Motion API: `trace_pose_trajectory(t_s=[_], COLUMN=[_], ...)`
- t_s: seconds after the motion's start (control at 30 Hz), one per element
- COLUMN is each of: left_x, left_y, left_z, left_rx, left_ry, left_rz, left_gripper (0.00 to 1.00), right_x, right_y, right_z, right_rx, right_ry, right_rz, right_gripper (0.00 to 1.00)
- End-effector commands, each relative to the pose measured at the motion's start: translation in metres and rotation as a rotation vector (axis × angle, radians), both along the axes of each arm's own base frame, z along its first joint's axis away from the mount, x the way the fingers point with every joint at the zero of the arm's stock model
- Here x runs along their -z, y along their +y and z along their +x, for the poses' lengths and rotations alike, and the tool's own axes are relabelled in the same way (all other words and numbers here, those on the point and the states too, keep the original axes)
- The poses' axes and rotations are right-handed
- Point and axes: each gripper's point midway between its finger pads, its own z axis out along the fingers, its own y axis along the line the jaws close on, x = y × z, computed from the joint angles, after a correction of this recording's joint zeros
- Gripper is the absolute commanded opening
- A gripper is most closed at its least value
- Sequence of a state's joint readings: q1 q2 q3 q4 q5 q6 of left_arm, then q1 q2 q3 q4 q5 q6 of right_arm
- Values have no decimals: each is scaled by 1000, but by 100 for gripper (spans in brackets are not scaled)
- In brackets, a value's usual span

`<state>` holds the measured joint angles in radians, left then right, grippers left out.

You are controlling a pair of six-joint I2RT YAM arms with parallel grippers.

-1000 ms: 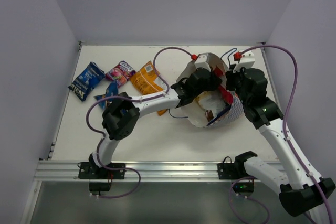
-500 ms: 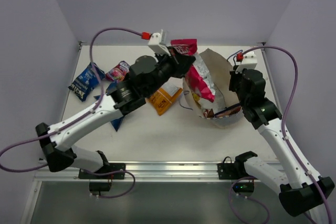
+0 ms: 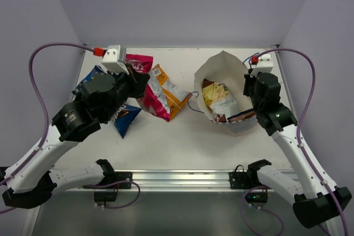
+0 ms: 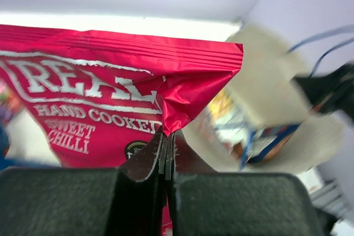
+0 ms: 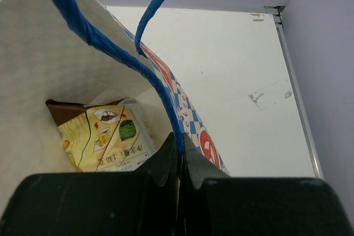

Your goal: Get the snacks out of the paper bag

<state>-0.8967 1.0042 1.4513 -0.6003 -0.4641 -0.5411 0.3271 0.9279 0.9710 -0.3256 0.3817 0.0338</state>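
The paper bag [image 3: 221, 66] stands open at the right of the table, its beige inside [image 5: 55, 64] facing up. My right gripper [image 3: 250, 89] [image 5: 181, 139] is shut on the bag's right rim, where the blue cord handle [image 5: 105, 48] runs between the jaws. Inside lies a yellow-white snack packet [image 3: 218, 96] [image 5: 102, 136] over a brown one. My left gripper [image 3: 138, 77] [image 4: 167, 134] is shut on a corner of the red-pink "REAL" packet [image 3: 149, 95] [image 4: 99, 75], which hangs left of the bag, above the orange packet [image 3: 172, 93].
A dark blue packet [image 3: 125, 120] lies under the left arm, and another [image 3: 88, 79] shows at the far left. The blurred bag [image 4: 260, 89] sits to the right in the left wrist view. White walls close in the table on three sides.
My left arm has lifted the red-pink packet out of the bag and swung left with it over the packets on the table. The right gripper has kept its hold on the bag.
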Motion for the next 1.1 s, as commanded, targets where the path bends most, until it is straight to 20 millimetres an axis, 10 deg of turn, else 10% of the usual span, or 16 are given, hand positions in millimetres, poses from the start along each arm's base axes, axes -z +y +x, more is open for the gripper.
trace_pose_trajectory(t_s=[0.0, 0.3, 0.5, 0.67, 0.77, 1.07], left_x=[80, 245, 289, 242, 185, 64], left_y=[11, -8, -34, -63, -65, -71], left_z=[-14, 22, 73, 93, 93, 65], left_rx=[7, 19, 6, 63, 75, 195], left_ry=[192, 487, 504, 427, 320, 139], left_rz=[182, 337, 342, 266, 175, -23], left_gripper=[0, 0, 9, 35, 84, 91], right_x=[-18, -16, -33, -48, -54, -71], right_y=[-5, -2, 3, 2, 2, 5], right_z=[-1, -4, -5, -5, -2, 6], right_rx=[27, 3, -41, -69, -73, -98], right_ry=[-64, -75, -128, -180, -200, -267], right_rz=[19, 35, 25, -32, -55, -95], right_gripper=[0, 0, 0, 0, 0, 0])
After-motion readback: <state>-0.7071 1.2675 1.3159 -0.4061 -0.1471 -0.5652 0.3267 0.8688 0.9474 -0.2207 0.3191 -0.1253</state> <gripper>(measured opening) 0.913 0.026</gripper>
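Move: The red packet already hangs from the left gripper. The bare table it is bound for lies some 41 cm below, about 5 cm right and 1 cm ahead. The orange packet is roughly 12 cm ahead and 8 cm right, the blue packet 3 cm ahead and 14 cm left, both on the table; the paper bag's middle is 29 cm right, 5 cm ahead. From the right gripper, that bare spot lies about 31 cm left, 8 cm back and 28 cm below. Drop the left gripper fast, about 30 cm, easing a little forward and right while tipping the fingers down some 35 degrees, to lay the red packet beside the orange one. Open wide low down to release it, then climb some 20 cm, levelling the wrist. Keep the right fingers shut on the bag's blue handle, raising it slightly late on. ##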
